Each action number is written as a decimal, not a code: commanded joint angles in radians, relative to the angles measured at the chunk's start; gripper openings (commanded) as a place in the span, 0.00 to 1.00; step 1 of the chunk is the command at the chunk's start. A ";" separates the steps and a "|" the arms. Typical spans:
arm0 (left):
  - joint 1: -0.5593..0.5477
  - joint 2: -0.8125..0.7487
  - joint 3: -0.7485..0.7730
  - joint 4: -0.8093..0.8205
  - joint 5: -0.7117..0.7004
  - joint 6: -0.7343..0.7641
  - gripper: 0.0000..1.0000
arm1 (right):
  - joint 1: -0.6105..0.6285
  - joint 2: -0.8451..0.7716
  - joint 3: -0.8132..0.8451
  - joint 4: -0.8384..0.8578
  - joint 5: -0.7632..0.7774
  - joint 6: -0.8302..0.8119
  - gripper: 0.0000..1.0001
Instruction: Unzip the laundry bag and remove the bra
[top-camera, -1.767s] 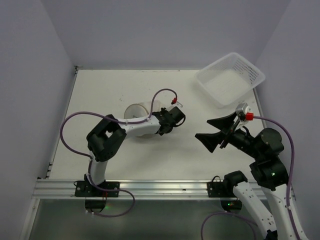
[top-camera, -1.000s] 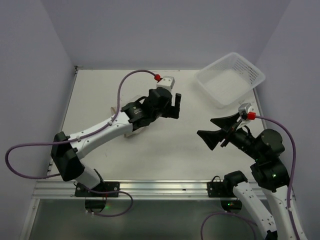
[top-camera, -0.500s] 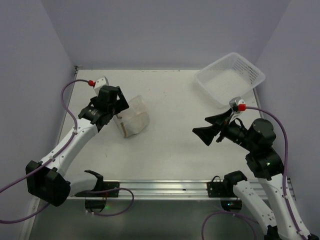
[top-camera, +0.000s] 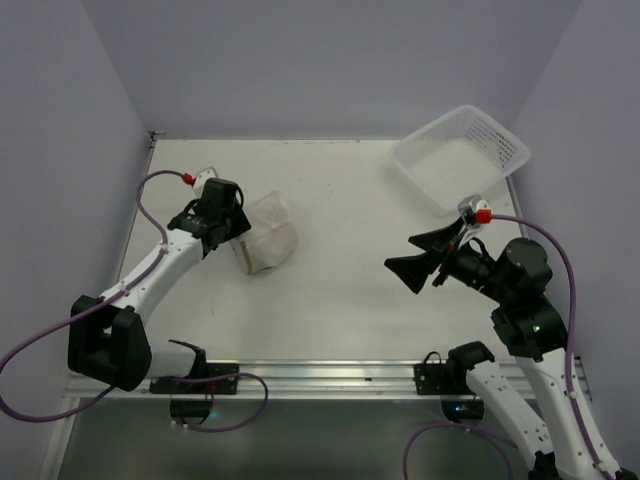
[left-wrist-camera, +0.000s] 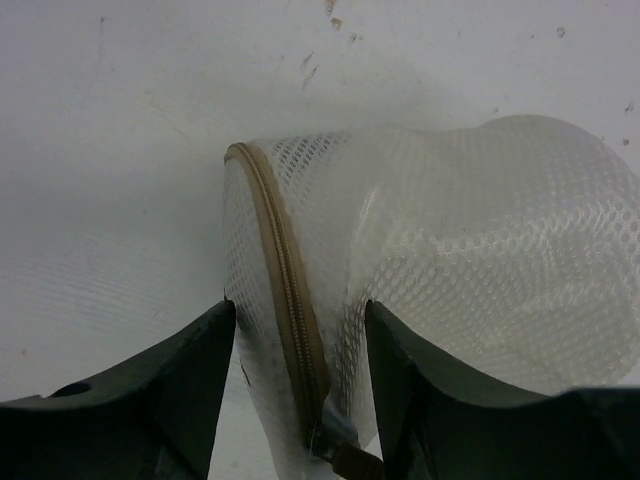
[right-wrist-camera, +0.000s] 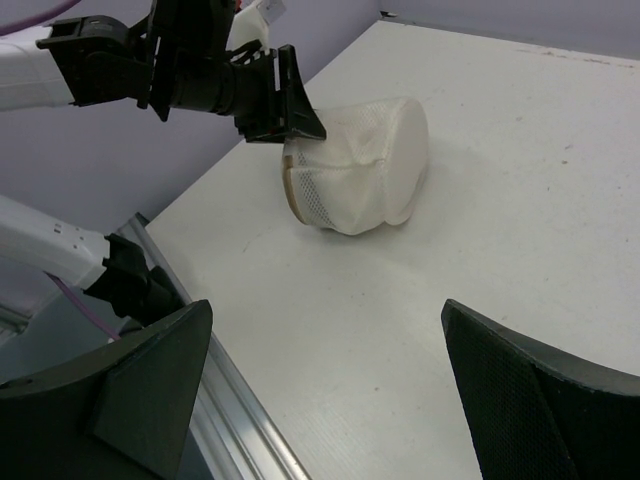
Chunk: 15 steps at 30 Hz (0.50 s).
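The laundry bag (top-camera: 268, 238) lies on its side at the table's left middle, a white mesh puck with a tan zipper rim (left-wrist-camera: 285, 270). My left gripper (top-camera: 238, 230) comes at it from the left and straddles that rim. In the left wrist view the gripper (left-wrist-camera: 298, 310) presses the mesh on both sides, with the zipper pull (left-wrist-camera: 345, 460) low between the fingers. The right wrist view shows the bag (right-wrist-camera: 365, 165) dented under the left gripper (right-wrist-camera: 290, 125). My right gripper (top-camera: 400, 253) hangs wide open over the right middle, holding nothing (right-wrist-camera: 325, 310). The bra is hidden.
A white perforated plastic basket (top-camera: 500, 128) sits at the back right corner. The aluminium rail (top-camera: 320, 375) runs along the near table edge. Purple walls close in the left, back and right sides.
The left arm swung from the bag's right side to its left, and the bag tipped over. Its jaws opened and are now closing onto the zipper rim. The right gripper shifted only slightly.
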 joint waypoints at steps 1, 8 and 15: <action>0.009 0.030 0.016 0.068 0.021 0.003 0.53 | 0.001 -0.003 -0.006 0.043 0.003 0.008 0.99; 0.020 0.066 0.155 0.068 -0.079 0.200 0.07 | 0.001 0.007 0.003 0.047 0.017 0.000 0.99; 0.011 0.070 0.318 0.212 -0.174 0.641 0.00 | 0.001 0.012 -0.003 0.070 0.049 -0.004 0.99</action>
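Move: The laundry bag's zipped rim lies between the left hand's open fingers, about 1 cm ahead and 2 cm below, level sideways. The bag's body has its middle some 6 cm to the right, level fore and aft, and about 5 cm down. From the right hand, which takes no part, the rim is roughly 17 cm ahead, 30 cm left and 21 cm below. The left fingers close on the laundry bag's zipped rim, then lift it about 8 cm while carrying it forward. ##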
